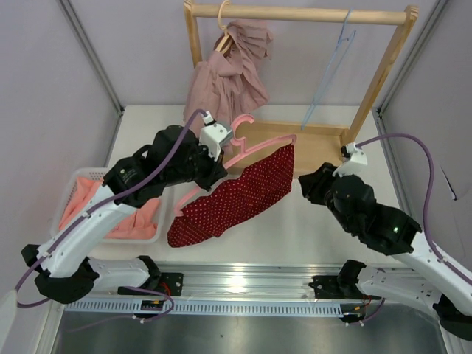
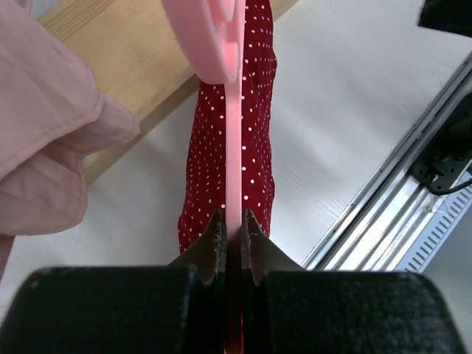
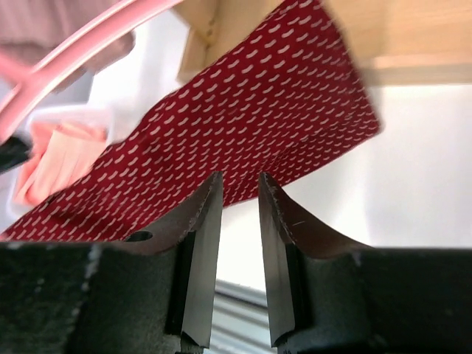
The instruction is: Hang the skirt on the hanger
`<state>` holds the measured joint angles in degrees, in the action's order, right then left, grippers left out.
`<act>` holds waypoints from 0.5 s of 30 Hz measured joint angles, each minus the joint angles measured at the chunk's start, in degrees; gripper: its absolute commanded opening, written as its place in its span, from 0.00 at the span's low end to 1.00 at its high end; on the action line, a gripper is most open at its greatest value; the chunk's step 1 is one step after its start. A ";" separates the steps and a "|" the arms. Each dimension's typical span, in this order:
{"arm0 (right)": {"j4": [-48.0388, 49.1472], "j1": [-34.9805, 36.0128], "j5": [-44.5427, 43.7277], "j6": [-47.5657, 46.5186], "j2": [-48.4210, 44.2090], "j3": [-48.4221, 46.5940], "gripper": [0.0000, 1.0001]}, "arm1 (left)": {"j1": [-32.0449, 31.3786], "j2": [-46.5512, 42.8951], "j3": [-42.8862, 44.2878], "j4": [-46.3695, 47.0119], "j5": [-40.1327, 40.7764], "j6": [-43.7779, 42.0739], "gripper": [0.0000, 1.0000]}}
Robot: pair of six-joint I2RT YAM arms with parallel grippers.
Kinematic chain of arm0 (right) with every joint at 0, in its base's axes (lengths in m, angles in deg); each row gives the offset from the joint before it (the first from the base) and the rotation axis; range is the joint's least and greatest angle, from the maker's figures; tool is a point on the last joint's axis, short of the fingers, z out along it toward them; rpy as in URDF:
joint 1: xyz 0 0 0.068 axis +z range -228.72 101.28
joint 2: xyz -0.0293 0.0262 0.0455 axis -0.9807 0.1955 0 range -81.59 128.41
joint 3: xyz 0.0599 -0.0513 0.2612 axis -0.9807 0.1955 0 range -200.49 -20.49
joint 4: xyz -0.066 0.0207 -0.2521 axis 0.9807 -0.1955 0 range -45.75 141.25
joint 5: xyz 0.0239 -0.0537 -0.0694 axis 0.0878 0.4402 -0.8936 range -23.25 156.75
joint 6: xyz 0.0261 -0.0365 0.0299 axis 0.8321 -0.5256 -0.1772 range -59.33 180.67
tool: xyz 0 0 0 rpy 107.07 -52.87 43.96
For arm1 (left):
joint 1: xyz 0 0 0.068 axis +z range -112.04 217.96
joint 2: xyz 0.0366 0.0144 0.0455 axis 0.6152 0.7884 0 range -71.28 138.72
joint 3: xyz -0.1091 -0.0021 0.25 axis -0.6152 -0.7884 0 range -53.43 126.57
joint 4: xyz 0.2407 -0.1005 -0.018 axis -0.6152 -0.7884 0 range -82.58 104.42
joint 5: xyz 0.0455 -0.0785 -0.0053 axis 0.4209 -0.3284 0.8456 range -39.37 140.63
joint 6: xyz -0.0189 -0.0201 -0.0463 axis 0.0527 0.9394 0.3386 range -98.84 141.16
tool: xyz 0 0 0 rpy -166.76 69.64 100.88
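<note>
The skirt (image 1: 236,199) is dark red with white dots and hangs slanting under the pink hanger (image 1: 259,146). Its lower left end hangs above the table. My left gripper (image 1: 220,174) is shut on the hanger's thin bar (image 2: 233,147), and the skirt (image 2: 210,147) drapes on both sides of that bar just beyond the fingertips. My right gripper (image 1: 301,184) is by the skirt's upper right end. In the right wrist view its jaws (image 3: 240,184) stand open and empty, the skirt (image 3: 243,110) is just past the tips, and the hanger (image 3: 81,51) is at the upper left.
A wooden clothes rack (image 1: 383,81) stands at the back with a dusty-pink garment (image 1: 228,74) and a thin blue hanger (image 1: 332,66) on its rail. A white basket (image 1: 74,188) of pink clothes sits at the left. A metal rail (image 1: 236,284) runs along the near edge.
</note>
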<state>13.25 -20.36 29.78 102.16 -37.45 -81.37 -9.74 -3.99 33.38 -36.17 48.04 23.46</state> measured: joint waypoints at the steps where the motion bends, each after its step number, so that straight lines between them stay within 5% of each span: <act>1: -0.11 -2.32 1.27 -0.74 0.33 -0.61 0.31 | -0.24 0.15 1.14 -0.70 0.48 0.24 0.00; 6: -0.61 -11.56 9.31 -3.65 2.80 -5.27 0.31 | -2.58 2.95 10.29 -5.33 6.36 1.40 0.00; 15: -0.28 -17.92 18.43 -5.79 5.38 -10.12 0.31 | -5.99 14.51 26.97 -12.15 16.06 2.86 0.00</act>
<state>12.97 -38.28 48.20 96.37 -32.07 -91.49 -15.73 10.52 60.35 -48.32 64.11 26.33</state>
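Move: The left gripper already holds the pink hanger with the red dotted skirt on it. The free stretch of rail lies about 27 cm ahead of this hand, 13 cm to its right and some 18 cm higher. The pink skirt hangs roughly 20 cm ahead and 2 cm right, about level in height. The blue hanger is some 25 cm ahead, 27 cm right and 8 cm up. From the empty right hand, the red skirt's middle lies about 14 cm left, 3 cm ahead and slightly lower. Raise the left gripper about 6 cm with its grip on the pink hanger kept, then ease it forward a little towards the rail as it climbs, turning the wrist some 10 degrees counter-clockwise. Take the empty right gripper forward and up by 3 to 4 cm each, fingers kept slightly parted, beside the red skirt's right end. ##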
